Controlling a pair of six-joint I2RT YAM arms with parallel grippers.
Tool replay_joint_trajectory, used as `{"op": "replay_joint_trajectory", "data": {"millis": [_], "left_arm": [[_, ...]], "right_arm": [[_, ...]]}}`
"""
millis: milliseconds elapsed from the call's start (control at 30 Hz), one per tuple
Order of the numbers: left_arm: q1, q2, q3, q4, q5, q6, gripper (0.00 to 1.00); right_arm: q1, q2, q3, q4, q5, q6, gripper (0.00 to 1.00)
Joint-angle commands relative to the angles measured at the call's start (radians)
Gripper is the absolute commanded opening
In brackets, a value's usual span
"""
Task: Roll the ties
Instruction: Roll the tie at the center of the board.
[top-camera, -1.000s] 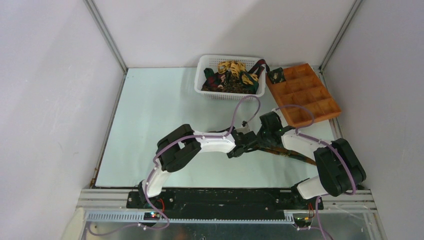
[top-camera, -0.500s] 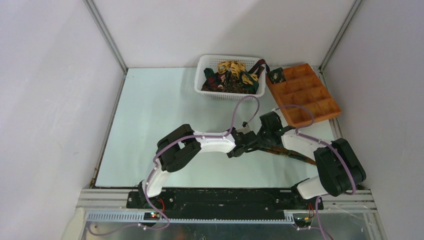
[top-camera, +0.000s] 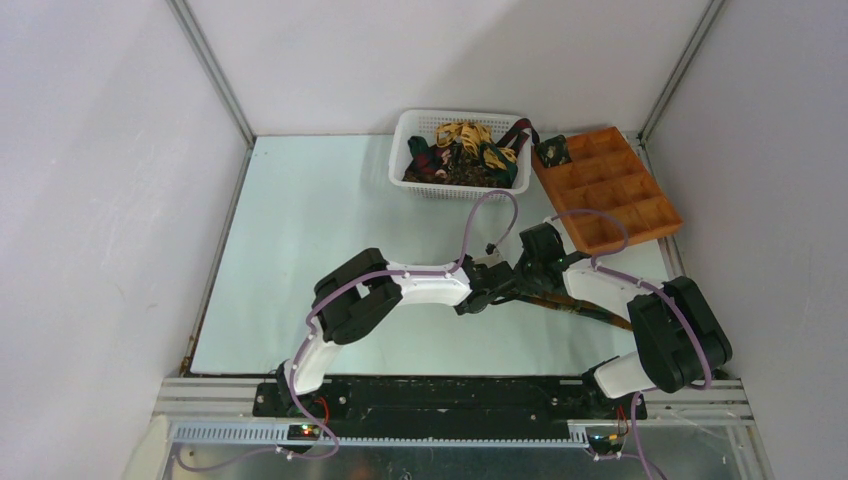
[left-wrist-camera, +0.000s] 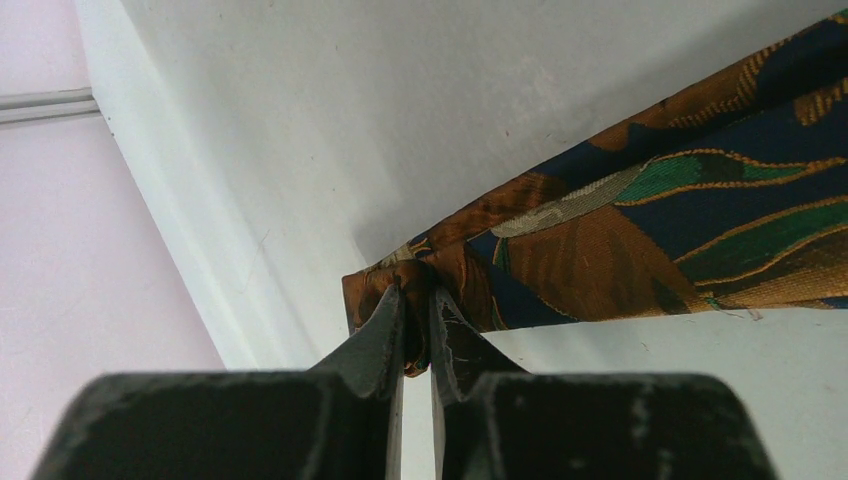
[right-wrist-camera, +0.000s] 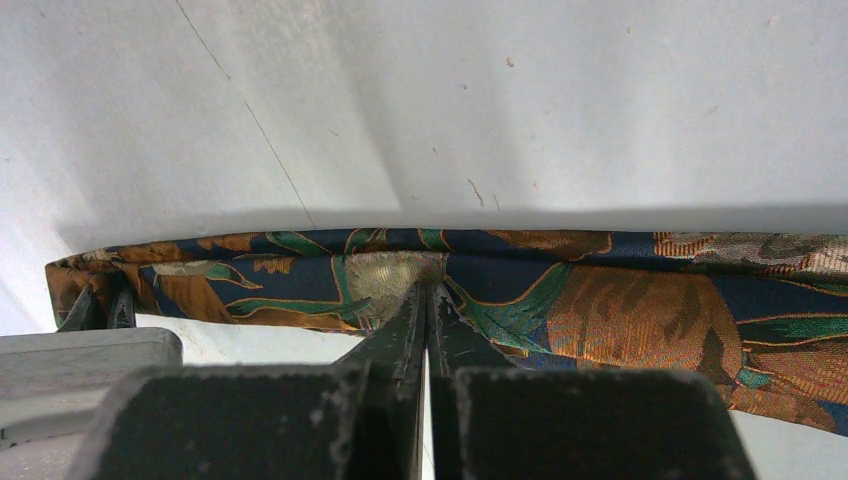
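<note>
A patterned tie (top-camera: 590, 310) of dark blue, green and orange-brown lies flat on the table (top-camera: 300, 250), running right from between the two grippers. My left gripper (left-wrist-camera: 418, 305) is shut on the tie's (left-wrist-camera: 650, 230) folded narrow end. My right gripper (right-wrist-camera: 425, 292) is shut, its tips resting on the tie (right-wrist-camera: 640, 310) a short way along the strip. The left gripper's fingertips (right-wrist-camera: 100, 305) show at the tie's end in the right wrist view. In the top view the left gripper (top-camera: 497, 289) and right gripper (top-camera: 528, 281) sit close together.
A white plastic basket (top-camera: 405, 150) at the back holds several loose ties (top-camera: 462, 148), yellow and dark ones. Beside it, an orange-brown compartment tray (top-camera: 625, 200) has a small dark rolled tie (top-camera: 552, 151) in its far-left compartment. White walls enclose the table.
</note>
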Motion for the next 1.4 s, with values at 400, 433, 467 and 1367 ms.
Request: {"op": "replay_joint_trajectory", "data": {"millis": [400,433,467,1367], "left_arm": [[0.030,-0.056,0.014,0.040,0.191,-0.093,0.26],[0.035,-0.058,0.009,0.042,0.200,-0.099,0.27],[0.037,-0.064,0.007,0.046,0.216,-0.102,0.27],[0.112,-0.176,-0.063,0.097,0.363,-0.212,0.33]], "right_arm": [[-0.004,0.010,0.001,0.024,0.003,0.009,0.00],[-0.004,0.010,0.001,0.023,0.003,0.008,0.00],[-0.004,0.009,0.001,0.023,0.003,0.008,0.00],[-0.003,-0.019,0.001,0.026,0.011,-0.001,0.00]]}}
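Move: The folded end of the camouflage tie is already between the left fingertips, its middle roughly 1 cm to their left and 1 cm lower; that end lies about 9 cm to the right hand's left and 2 cm ahead of it. From the left hand, the basket of ties stands some 24 cm ahead and 5 cm left, and the wooden tray about 18 cm ahead and 22 cm right. The tie's folded end is let out of the left hand's pinch: the fingers part to about a third while the hand almost stays in place, then it shifts about 2 cm left, away from the right hand, rolling some 20 degrees with its left side dropping and tipping slightly further down. The right hand stays put, its shut fingertips still holding the tie down. ##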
